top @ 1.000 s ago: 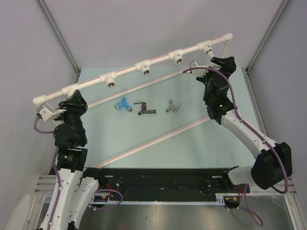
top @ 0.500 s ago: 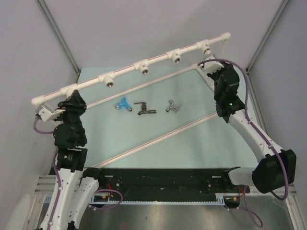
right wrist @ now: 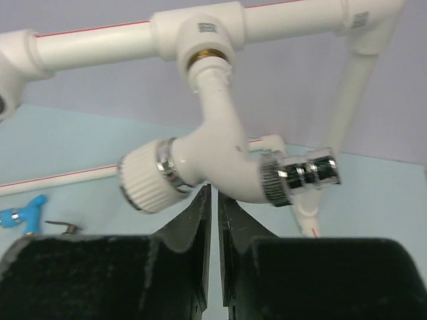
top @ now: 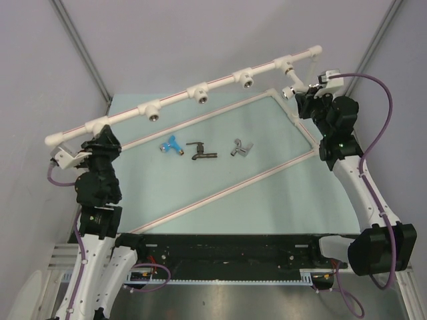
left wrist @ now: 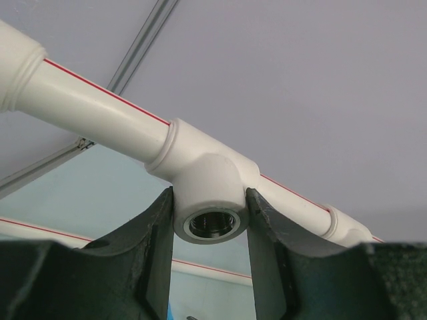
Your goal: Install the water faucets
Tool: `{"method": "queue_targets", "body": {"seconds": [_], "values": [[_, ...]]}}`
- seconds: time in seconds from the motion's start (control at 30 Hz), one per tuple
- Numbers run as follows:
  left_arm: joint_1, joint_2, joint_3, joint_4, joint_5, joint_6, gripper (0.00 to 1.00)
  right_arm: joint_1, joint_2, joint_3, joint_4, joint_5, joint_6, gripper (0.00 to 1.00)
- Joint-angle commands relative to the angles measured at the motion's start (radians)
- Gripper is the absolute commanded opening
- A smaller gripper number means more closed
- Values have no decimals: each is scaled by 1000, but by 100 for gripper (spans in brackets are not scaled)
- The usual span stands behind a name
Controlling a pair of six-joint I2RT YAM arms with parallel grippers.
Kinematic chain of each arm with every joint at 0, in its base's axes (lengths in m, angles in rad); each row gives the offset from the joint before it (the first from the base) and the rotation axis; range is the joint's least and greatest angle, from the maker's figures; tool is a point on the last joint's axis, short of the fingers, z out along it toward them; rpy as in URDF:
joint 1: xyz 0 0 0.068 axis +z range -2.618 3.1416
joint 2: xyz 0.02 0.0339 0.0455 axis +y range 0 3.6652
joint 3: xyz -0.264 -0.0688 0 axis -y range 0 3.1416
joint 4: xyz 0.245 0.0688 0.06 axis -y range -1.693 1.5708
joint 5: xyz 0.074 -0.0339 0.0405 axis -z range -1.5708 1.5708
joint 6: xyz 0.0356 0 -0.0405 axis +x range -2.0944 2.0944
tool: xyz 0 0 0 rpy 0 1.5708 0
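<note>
A white pipe (top: 180, 95) carries several tee fittings. The white faucet (top: 291, 88) hangs screwed into the rightmost tee (top: 287, 67); in the right wrist view it (right wrist: 220, 157) sits under its tee (right wrist: 200, 30). My right gripper (top: 301, 97) (right wrist: 215, 192) is shut and empty, its tips just under the white faucet. My left gripper (top: 100, 135) (left wrist: 210, 223) is shut on the leftmost tee (top: 100, 124) (left wrist: 207, 180), one finger on each side of its threaded socket. The blue (top: 171, 145), dark (top: 201, 153) and silver-grey (top: 241, 148) faucets lie on the green table.
Thin white red-striped rods (top: 220, 193) form a frame on the table (top: 267, 213) around the loose faucets. Two middle tees (top: 200, 93) (top: 243, 79) and one near the left (top: 152, 111) have open sockets. Grey walls close in behind and at both sides.
My right arm has swung to the right and its wrist has turned, the gripper now under the white faucet. The left arm and the loose faucets have not moved.
</note>
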Motion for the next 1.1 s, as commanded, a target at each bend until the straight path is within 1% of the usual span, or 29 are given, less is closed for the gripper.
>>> {"method": "queue_targets", "body": {"seconds": [0.0,0.1,0.13,0.2,0.23,0.27,0.33,0.37,0.4,0.43,0.47,0.5,0.53,0.57,0.6,0.63,0.7,0.73,0.83,0.93,1.07], "values": [[-20,-10,-16,-50,80,26,0,3,-79,35,85,-66,41,13],[-19,-9,-16,-50,80,25,0,-10,-117,35,9,-18,-62,31],[-20,-9,-16,-50,81,25,0,-10,-136,35,-5,-2,-88,43],[-19,-7,-16,-50,81,23,0,-10,-150,35,-40,44,-157,53],[-20,-9,-16,-50,81,25,0,-7,-157,35,-50,60,-176,60],[-19,-9,-16,-50,81,25,0,0,-173,35,-56,93,-197,63],[-20,-9,-16,-50,83,26,0,15,-183,35,-67,129,-248,67],[-19,-7,-16,-50,83,25,0,44,-190,35,-64,155,-271,69],[-20,-6,-16,-50,83,25,0,62,-190,33,-57,163,-336,71],[-19,-9,-16,-50,81,25,0,81,-188,35,-51,204,-376,75],[-20,-9,-16,-50,81,25,0,130,-185,35,-45,259,-419,77],[-19,-7,-16,-50,81,25,0,154,-176,35,-31,291,-480,80],[-19,-9,-16,-50,81,25,0,182,-170,35,-24,326,-599,84],[-19,-10,-16,-50,80,25,0,206,-162,35,-15,398,-672,86],[-19,-10,-16,-50,80,25,0,246,-142,35,4,431,-734,87],[-19,-10,-16,-50,80,25,0,260,-131,35,10,484,-859,90],[-20,-10,-16,-50,81,25,0,297,-92,35,28,540,-968,92],[-19,-9,-16,-50,81,25,0,303,-73,35,35,599,-1078,94],[-19,-9,-16,-50,83,23,0,314,-14,35,65,687,-1226,97],[-19,-12,-16,-50,83,26,0,316,23,35,101,703,-1272,98],[-19,-11,-16,-50,83,25,0,311,76,35,201,710,-1337,98]]}}
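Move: The white faucet already hangs from the rightmost tee, its middle about 2 cm ahead of the right fingertips, 1 cm left and 2 cm above. From that hand the tee is roughly 5 cm ahead, 3 cm left and 6 cm up; the top pipe's corner elbow 8 cm ahead, 6 cm right and 7 cm up; the next tee 1 cm ahead, 17 cm left and 5 cm up. From the left hand the faucet is some 16 cm ahead, 60 cm right and about level. Back and up, about 5 cm each, the right hand withdraws from the white faucet while its nearly shut fingers spread; then it swings forward and down again to near its starting place, rolling some 65 degrees left side down and turning a little clockwise, so the wide-open fingers come around the faucet. The left hand stays still, keeping its hold on the leftmost tee. ##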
